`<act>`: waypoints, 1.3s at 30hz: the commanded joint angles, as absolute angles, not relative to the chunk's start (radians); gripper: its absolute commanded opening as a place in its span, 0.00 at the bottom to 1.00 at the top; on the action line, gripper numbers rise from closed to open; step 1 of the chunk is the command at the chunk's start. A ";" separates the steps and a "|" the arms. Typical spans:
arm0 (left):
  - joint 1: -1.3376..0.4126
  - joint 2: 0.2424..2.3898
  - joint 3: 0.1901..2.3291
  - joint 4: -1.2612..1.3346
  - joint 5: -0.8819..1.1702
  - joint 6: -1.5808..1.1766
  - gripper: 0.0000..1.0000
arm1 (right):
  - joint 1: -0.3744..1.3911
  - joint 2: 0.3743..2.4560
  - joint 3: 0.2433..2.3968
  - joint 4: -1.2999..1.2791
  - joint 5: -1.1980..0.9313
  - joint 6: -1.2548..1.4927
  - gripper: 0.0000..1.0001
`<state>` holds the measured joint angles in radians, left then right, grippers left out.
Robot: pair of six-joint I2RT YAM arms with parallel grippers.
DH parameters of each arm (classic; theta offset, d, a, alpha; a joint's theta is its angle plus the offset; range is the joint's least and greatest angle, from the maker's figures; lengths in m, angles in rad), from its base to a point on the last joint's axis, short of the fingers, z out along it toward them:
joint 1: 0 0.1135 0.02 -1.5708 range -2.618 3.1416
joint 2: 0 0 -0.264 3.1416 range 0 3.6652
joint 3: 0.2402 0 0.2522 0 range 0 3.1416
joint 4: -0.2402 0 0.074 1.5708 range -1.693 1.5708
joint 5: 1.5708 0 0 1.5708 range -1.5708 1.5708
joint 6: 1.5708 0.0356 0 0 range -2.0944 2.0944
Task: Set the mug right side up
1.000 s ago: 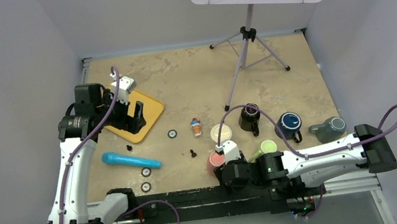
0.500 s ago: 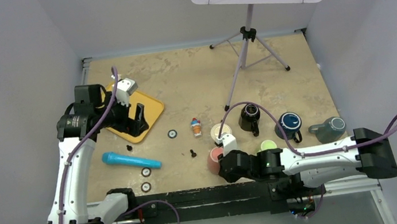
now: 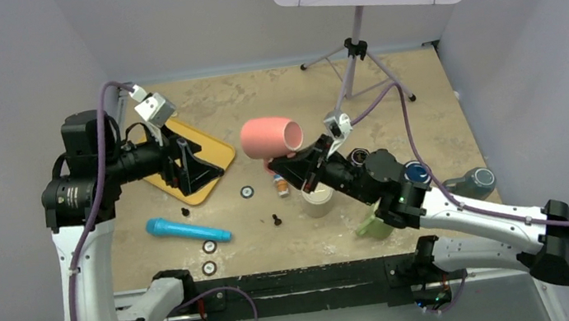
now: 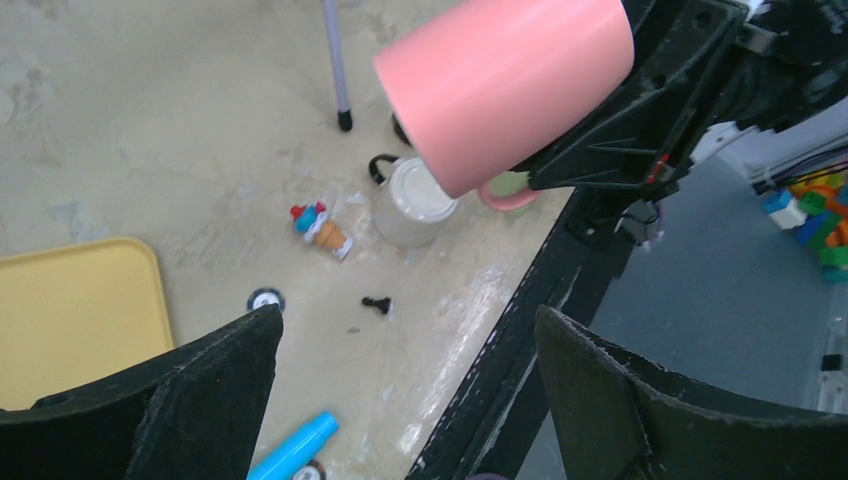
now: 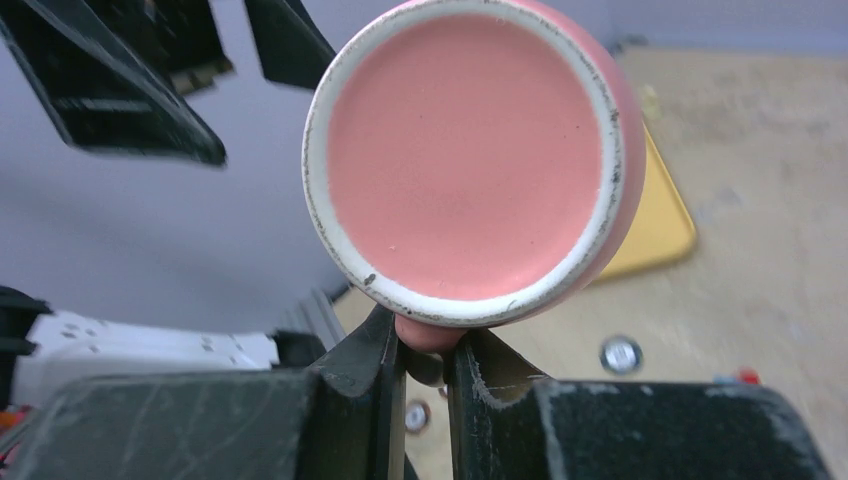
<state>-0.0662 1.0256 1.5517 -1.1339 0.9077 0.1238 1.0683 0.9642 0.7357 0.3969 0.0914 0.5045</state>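
Observation:
The pink mug (image 3: 270, 136) hangs high above the table's middle, lying on its side. My right gripper (image 3: 288, 162) is shut on its handle from below. In the right wrist view the mug's flat base (image 5: 465, 155) faces the camera, and the handle is pinched where my right gripper (image 5: 425, 350) closes. The mug's mouth points away from that arm and is hidden. My left gripper (image 3: 196, 160) is open and empty, raised over the yellow tray (image 3: 213, 147). In the left wrist view the pink mug (image 4: 505, 80) shows at the top, beyond the open left gripper (image 4: 407, 320).
A white mug (image 3: 318, 200) stands base-up below the pink mug, with a green mug (image 3: 376, 224) near the front edge. A dark blue mug (image 3: 416, 171) and a grey mug (image 3: 475, 180) are at the right. A blue marker (image 3: 188, 229), a small toy figure (image 3: 278, 184) and a tripod stand (image 3: 352, 68) are also here.

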 commanded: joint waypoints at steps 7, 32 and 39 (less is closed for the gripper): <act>-0.061 1.056 1.563 -0.866 1.109 -0.292 0.95 | 1.040 1.155 0.982 0.859 -0.226 0.460 0.00; -0.089 1.115 1.637 -1.007 0.611 -0.039 0.00 | 0.959 1.375 1.100 0.611 -0.162 0.473 0.96; -0.088 1.441 1.714 -1.057 -0.017 0.386 0.00 | 0.956 1.332 1.057 0.353 0.081 0.312 0.98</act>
<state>-0.0948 1.2316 1.6352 -1.0027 0.4816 0.0620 0.9554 1.3975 1.0710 0.4900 -0.0998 0.4465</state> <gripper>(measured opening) 0.106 0.983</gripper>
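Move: The mug, lying on its side in the air with its mouth towards my left hand, is about 16 cm to the right of that hand, 3 cm farther out and 2 cm higher; the tray lies 20 cm ahead and 12 cm left of it, some 37 cm below. From my right hand, which grips the handle, the mug's middle is 5 cm ahead and 4 cm up, and the left gripper 16 cm left, 2 cm ahead, 2 cm up. The cream mug is about 4 cm ahead, 7 cm right and 28 cm below. I carry the mug by its handle about 7 cm left and as far up towards my left hand, which rises some 8 cm, edges right, rolls about 20 degrees and closes on the mug's wall at the rim, one finger inside. Then my right fingers open off the handle; my left hand swings the mug about 12 cm forward, leftward and 10 cm down, turning counter-clockwise, while my right, open, moves forward and down. ##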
